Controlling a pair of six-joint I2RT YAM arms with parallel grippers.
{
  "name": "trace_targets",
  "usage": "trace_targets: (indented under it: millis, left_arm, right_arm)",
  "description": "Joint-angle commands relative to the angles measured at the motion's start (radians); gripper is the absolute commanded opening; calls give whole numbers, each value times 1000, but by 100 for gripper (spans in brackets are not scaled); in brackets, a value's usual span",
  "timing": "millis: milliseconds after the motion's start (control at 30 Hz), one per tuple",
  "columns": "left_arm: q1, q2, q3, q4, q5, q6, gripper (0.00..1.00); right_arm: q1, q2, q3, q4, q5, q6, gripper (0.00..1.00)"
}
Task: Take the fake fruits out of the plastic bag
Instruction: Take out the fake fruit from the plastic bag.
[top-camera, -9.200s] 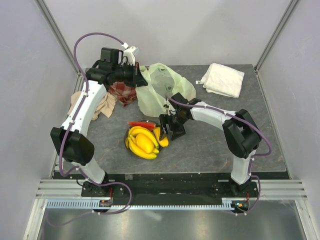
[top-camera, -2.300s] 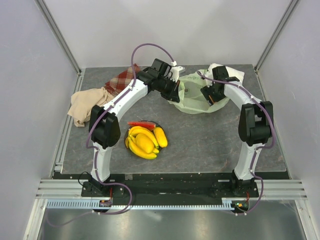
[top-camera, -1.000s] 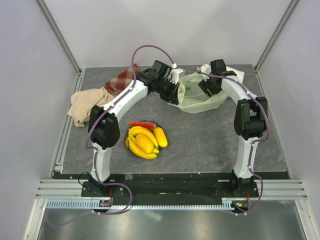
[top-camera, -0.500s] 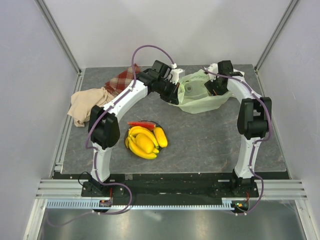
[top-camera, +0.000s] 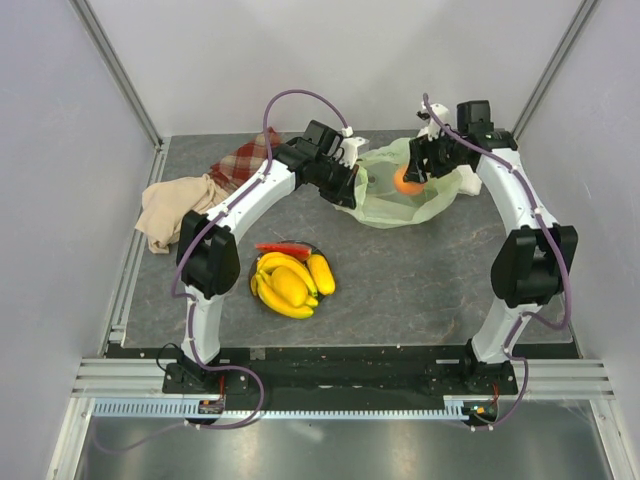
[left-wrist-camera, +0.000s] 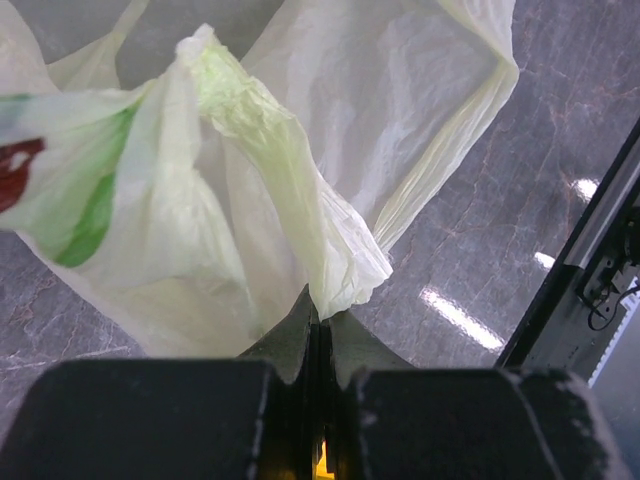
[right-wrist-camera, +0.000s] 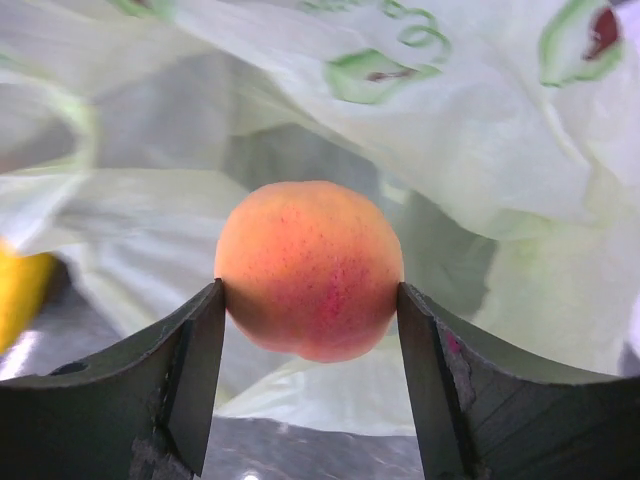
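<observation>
The pale yellow-green plastic bag (top-camera: 395, 195) lies at the back of the table, its mouth held up. My left gripper (left-wrist-camera: 318, 330) is shut on a fold of the bag's edge (left-wrist-camera: 340, 270). An orange-pink peach (right-wrist-camera: 308, 268) sits between the fingers of my right gripper (right-wrist-camera: 310, 330), both pads touching it, lifted above the bag's opening; from above the peach (top-camera: 406, 179) shows at the right gripper (top-camera: 412, 176). A yellow banana bunch (top-camera: 275, 295), yellow oblong fruits (top-camera: 320, 273) and a red watermelon slice (top-camera: 280, 247) lie together near the table's middle front.
A red checked cloth (top-camera: 240, 160) lies at the back left and a beige cloth (top-camera: 178, 208) left of it. A white towel (top-camera: 468, 183) peeks out behind the right arm. The cage's metal frame (left-wrist-camera: 590, 250) runs along the table edge.
My right gripper has come up and back out of the bag with the peach in it, moving right. The left gripper keeps its hold on the bag's edge.
</observation>
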Motion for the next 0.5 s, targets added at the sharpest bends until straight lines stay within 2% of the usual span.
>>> trace_targets:
  millis: [0, 167, 300, 467]
  left_arm:
    - [-6, -20, 22, 7, -63, 45, 2]
    - [-6, -31, -4, 5, -107, 52, 2]
    - [10, -14, 0, 7, -115, 31, 2]
    - [57, 25, 57, 3, -47, -15, 1]
  right_arm:
    - [-9, -34, -50, -20, -243, 125, 47]
    - [-15, -49, 36, -64, -276, 128, 43]
    - [-14, -66, 237, -193, -299, 62, 42]
    - [29, -147, 260, -268, -349, 47, 41]
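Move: The plate of fruit, where the peach in the right hand is headed, lies about 27 cm to that hand's left, 21 cm back and 14 cm below. The open bag is almost straight under the right hand, its middle some 10 cm down. The white towel is roughly 13 cm ahead, 14 cm right and 15 cm below. From the left hand, still pinching the bag's rim, the plate is about 15 cm left, 16 cm back and 12 cm below. Still gripping the peach, the right hand eases left and back, then climbs, some 10 cm up over the left-held bag. ##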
